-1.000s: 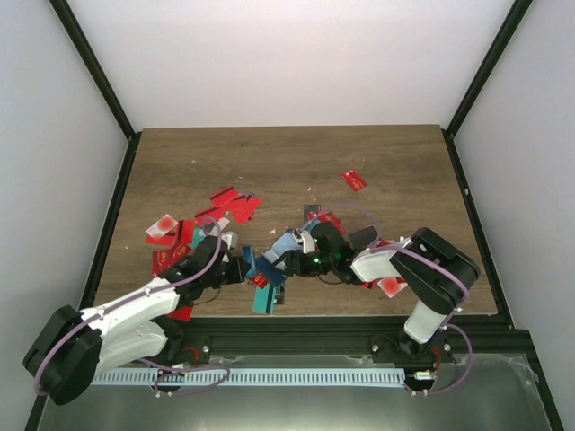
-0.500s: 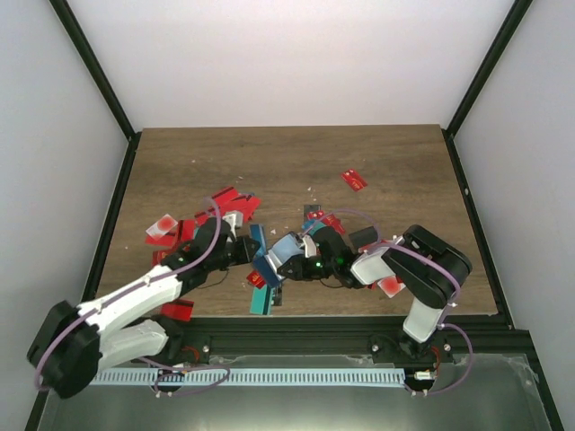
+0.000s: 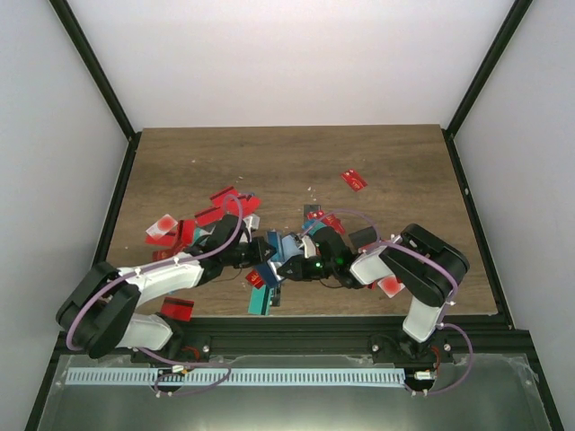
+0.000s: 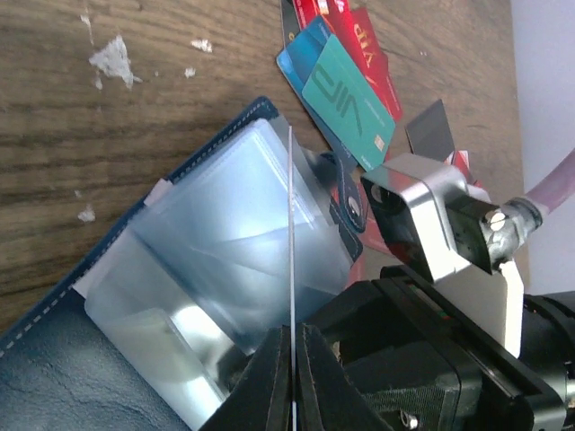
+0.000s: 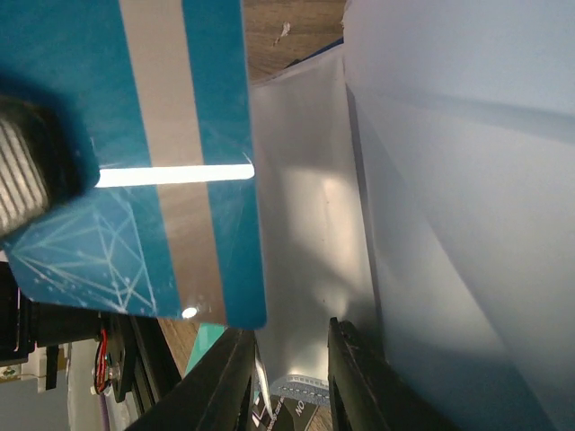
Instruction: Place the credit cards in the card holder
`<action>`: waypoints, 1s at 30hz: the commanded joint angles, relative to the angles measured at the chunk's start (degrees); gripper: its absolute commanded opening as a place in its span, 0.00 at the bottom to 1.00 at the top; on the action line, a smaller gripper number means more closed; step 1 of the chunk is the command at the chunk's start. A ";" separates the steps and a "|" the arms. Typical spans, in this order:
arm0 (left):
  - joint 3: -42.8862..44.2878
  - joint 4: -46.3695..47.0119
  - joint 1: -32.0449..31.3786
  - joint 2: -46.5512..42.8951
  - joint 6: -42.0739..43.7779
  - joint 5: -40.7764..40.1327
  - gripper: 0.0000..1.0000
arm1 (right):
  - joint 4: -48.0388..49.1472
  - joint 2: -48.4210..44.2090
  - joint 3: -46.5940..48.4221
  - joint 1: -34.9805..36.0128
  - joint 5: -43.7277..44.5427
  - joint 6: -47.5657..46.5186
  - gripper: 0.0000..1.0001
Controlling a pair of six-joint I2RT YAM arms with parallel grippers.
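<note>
The card holder (image 4: 54, 359) lies open at the middle near edge of the table, navy cover down, its clear sleeves (image 4: 225, 224) fanned up. In the top view it (image 3: 289, 244) sits between both grippers. My left gripper (image 4: 292, 328) is shut on a teal credit card, seen edge-on as a thin line (image 4: 292, 224) over the sleeves. The right wrist view shows that card (image 5: 153, 153) flat, with its grey stripe, beside a sleeve (image 5: 314, 224). My right gripper (image 5: 289, 337) is part open at the clear sleeves, with a gap between its jaws. In the top view the left gripper (image 3: 259, 251) and the right gripper (image 3: 289, 262) nearly meet.
Many red cards (image 3: 193, 224) lie scattered left of the holder, one red card (image 3: 354, 180) sits alone further back, and another (image 3: 178, 308) lies at the near edge. A teal card (image 3: 260, 301) lies at the front edge. Teal and red cards (image 4: 346, 99) are piled beyond the holder.
My left arm has swung right, carrying the teal card up to the holder's sleeves. The right gripper's jaws have narrowed.
</note>
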 commanded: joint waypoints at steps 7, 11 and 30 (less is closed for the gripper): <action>-3.99 4.41 0.40 3.25 -1.37 5.87 0.04 | -2.03 0.52 -0.95 -0.13 -0.71 -2.65 0.29; -5.20 9.72 0.75 7.20 -2.73 8.52 0.04 | -6.36 -1.32 -0.01 -0.17 -1.23 -6.08 0.34; -7.43 6.10 0.71 6.32 5.18 6.04 0.04 | -46.88 -16.08 19.09 -3.43 21.39 -22.78 0.80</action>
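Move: My left hand already holds the blue card, just above the open card holder, whose middle lies about 3 cm to its right, level in reach and some 6 cm below. From that hand the loose red card is about 5 cm back and 4 cm left, the teal card 11 cm back and 2 cm left, both roughly 7 cm down. My right hand is down at the holder's clear sleeves, the holder's middle about 2 cm ahead of it and 1 cm lower. I lower my left hand about 5 cm, easing back 2 or 3 cm, to bring the pinched blue card down to the holder's clear sleeves, my grip staying shut. My right hand first stays at the sleeves, then draws back a little while opening and lifts away some 10 cm, going forward as it rises and ending with its fingers wide. ##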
